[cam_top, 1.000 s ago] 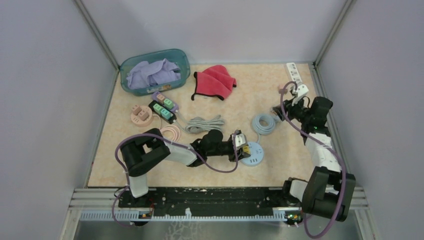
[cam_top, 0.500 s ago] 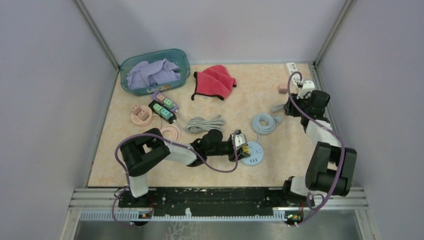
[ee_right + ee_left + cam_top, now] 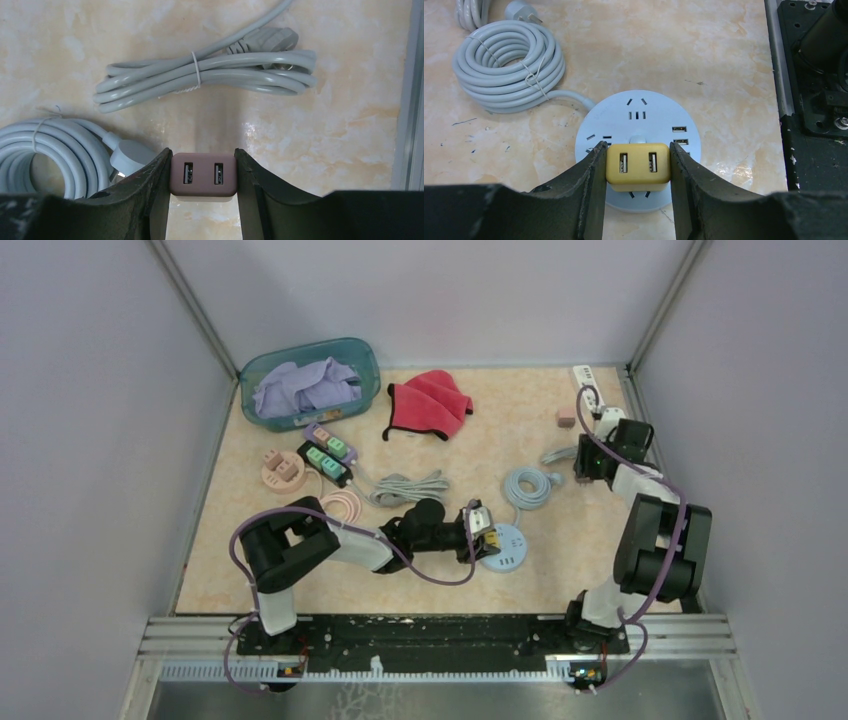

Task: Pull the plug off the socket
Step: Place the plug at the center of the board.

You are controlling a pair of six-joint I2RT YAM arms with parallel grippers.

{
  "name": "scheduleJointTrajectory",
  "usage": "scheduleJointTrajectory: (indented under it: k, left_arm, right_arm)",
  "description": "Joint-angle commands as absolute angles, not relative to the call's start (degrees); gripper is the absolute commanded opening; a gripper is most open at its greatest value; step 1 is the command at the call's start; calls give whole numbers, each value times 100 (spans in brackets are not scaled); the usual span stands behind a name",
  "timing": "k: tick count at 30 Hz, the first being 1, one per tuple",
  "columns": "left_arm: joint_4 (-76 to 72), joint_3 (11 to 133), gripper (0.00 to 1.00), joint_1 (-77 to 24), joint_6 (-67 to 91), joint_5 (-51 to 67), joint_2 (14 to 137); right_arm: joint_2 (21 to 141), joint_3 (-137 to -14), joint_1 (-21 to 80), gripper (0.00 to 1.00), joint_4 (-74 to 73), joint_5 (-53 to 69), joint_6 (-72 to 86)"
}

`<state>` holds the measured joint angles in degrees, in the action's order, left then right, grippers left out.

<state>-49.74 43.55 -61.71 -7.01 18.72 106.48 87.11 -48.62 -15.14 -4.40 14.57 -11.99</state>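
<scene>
A round pale-blue socket (image 3: pixel 507 548) (image 3: pixel 639 117) lies at the table's middle front. A yellow two-port USB plug (image 3: pixel 638 166) (image 3: pixel 491 537) sits on its face. My left gripper (image 3: pixel 638 170) (image 3: pixel 484 531) is shut on the yellow plug, one finger pressed on each side. I cannot tell whether its prongs are still seated. My right gripper (image 3: pixel 202 175) (image 3: pixel 584 459) is at the right rear, shut on a brown two-port USB plug (image 3: pixel 202 173) held above the tabletop.
A coiled white cable (image 3: pixel 530 486) (image 3: pixel 506 62) (image 3: pixel 45 150) lies behind the socket, beside a tied grey cable bundle (image 3: pixel 408 487) (image 3: pixel 205 72). Further back are a teal basket (image 3: pixel 345 346), a red cloth (image 3: pixel 428 405), power strips (image 3: pixel 328 455), a pink round socket (image 3: pixel 281 470) and a small brown adapter (image 3: pixel 566 420).
My right arm has moved lower at the right rear, carrying the brown plug. My left gripper and the yellow plug have stayed put.
</scene>
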Motion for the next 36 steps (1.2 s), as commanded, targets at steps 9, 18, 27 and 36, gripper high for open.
scheduleJointTrajectory:
  k: [9, 18, 27, 36]
  left_arm:
    - [-4702, 4166, 1, -6122, -585, 2078, 10542]
    - [-4728, 4159, 1, -6082, -561, 2175, 10555]
    - [-4749, 4158, 2, -6056, -556, 2231, 10569]
    - [-4837, 4101, 3, -6051, -571, 2259, 10529]
  right_arm:
    - [8949, -5562, -1567, 74, -865, 1292, -1248]
    - [7728, -5193, -1573, 75, -366, 2240, -1348]
    - [6086, -3878, -1573, 99, 941, 5830, -2026]
    - [6756, -4363, -1511, 99, -4484, 8508, -8279]
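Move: The brown plug is already between the right fingers, just over bare table. From it the cable bundle lies about 8 cm straight ahead, the round cable coil some 15 cm left and 2 cm back, and a second brown plug roughly 17 cm ahead and 3 cm left. The yellow plug in the left fingers is about 25 cm left of the right hand and 17 cm back; from the left hand the held brown plug lies some 17 cm ahead and 25 cm right. The brown plug is lowered the last centimetre and let go as the right fingers open. The emptied hand lifts about 14 cm, swings left and back over the cable coil's side towards the yellow plug, opening wide and turning some 60 degrees counter-clockwise, then starts to sink. The left hand keeps its pinch on the yellow plug, drifting barely half a centimetre left. ##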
